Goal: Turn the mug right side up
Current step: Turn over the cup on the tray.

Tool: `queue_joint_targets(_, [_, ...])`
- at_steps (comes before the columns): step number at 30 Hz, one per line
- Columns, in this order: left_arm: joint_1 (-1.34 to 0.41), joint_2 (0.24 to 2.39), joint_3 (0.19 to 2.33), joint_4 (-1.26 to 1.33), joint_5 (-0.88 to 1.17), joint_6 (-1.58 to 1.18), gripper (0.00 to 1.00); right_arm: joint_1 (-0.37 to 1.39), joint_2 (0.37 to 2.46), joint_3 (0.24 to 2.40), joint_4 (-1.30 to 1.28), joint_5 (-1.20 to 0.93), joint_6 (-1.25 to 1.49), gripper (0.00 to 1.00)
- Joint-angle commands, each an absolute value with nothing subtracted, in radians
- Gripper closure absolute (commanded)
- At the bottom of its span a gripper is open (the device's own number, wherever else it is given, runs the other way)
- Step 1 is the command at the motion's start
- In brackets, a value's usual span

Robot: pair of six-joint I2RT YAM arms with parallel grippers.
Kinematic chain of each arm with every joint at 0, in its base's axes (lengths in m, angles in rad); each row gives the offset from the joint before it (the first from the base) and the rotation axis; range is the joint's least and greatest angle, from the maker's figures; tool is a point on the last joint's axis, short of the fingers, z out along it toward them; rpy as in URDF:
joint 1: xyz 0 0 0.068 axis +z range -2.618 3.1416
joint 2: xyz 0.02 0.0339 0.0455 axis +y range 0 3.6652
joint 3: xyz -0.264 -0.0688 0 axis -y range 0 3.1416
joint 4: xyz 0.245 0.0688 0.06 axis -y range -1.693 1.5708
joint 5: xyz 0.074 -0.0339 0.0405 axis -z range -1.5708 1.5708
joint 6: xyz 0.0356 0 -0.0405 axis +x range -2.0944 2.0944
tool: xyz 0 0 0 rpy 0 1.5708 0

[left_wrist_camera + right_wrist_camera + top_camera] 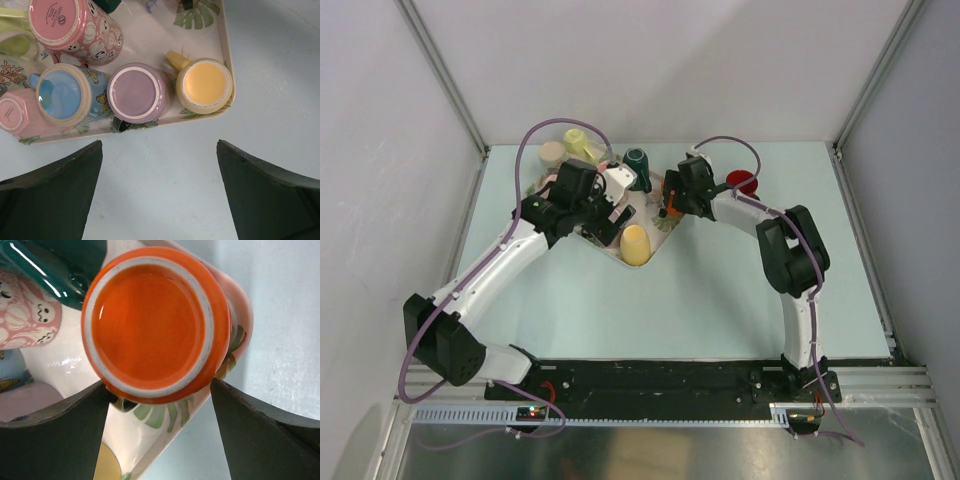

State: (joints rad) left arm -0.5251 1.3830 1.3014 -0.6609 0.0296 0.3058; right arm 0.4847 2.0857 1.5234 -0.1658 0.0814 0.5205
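An orange mug (150,320) stands upside down, base up, at the right corner of a white leaf-printed tray (150,440). My right gripper (159,390) is open and straddles it, a finger (60,440) close on each side of the mug's near part. From above, the orange mug (672,211) shows just under the right gripper (670,215). My left gripper (159,145) is open over bare table just off the tray's near edge (227,100), with nothing between its fingers.
The tray holds several more upside-down mugs: yellow (205,85), purple (136,92), blue (62,95), pink with ghosts (75,25), dark green (638,165). A red mug (743,182) stands on the table right of the tray. The enclosure's frame posts stand at the table's far corners.
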Motion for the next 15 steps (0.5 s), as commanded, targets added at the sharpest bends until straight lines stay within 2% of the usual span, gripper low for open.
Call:
queue_joint_targets(1, [-0.524,1.371,1.305,-0.654,0.027,0.308,0.0,0.494,2.127,1.564,-0.19,0.184,0.551,0.17])
queue_joint_targets(5, [-0.527,1.376,1.315,-0.659,0.019,0.313,0.0,0.486,2.117,1.536,-0.203,0.21,0.521,0.21])
queue_joint_targets(9, [-0.528,1.375,1.313,-0.659,0.014,0.316,0.0,0.468,2.054,1.476,-0.154,0.141,0.421,0.28])
queue_joint_targets(15, [-0.528,1.384,1.314,-0.657,0.021,0.306,0.0,0.437,2.006,1.403,-0.063,0.001,0.188,0.46])
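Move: The upside-down orange mug stands about 4 cm ahead of the right hand, 1 cm to its left and 2 cm below, its dark handle facing back towards the fingers. From that hand the teal mug is roughly 9 cm ahead and 9 cm left, the yellow mug 9 cm back and 9 cm left, and the upright red mug 7 cm ahead and 15 cm right. From the left hand the orange mug lies some 12 cm ahead, 14 cm right and 16 cm below. With its left finger against the orange mug's dark handle, the right hand draws the handle round towards its right. It first sinks beside the mug, then slides right and slightly back, about 2 cm down and 2 cm right in all, while the fingers close by about a third around the handle. ##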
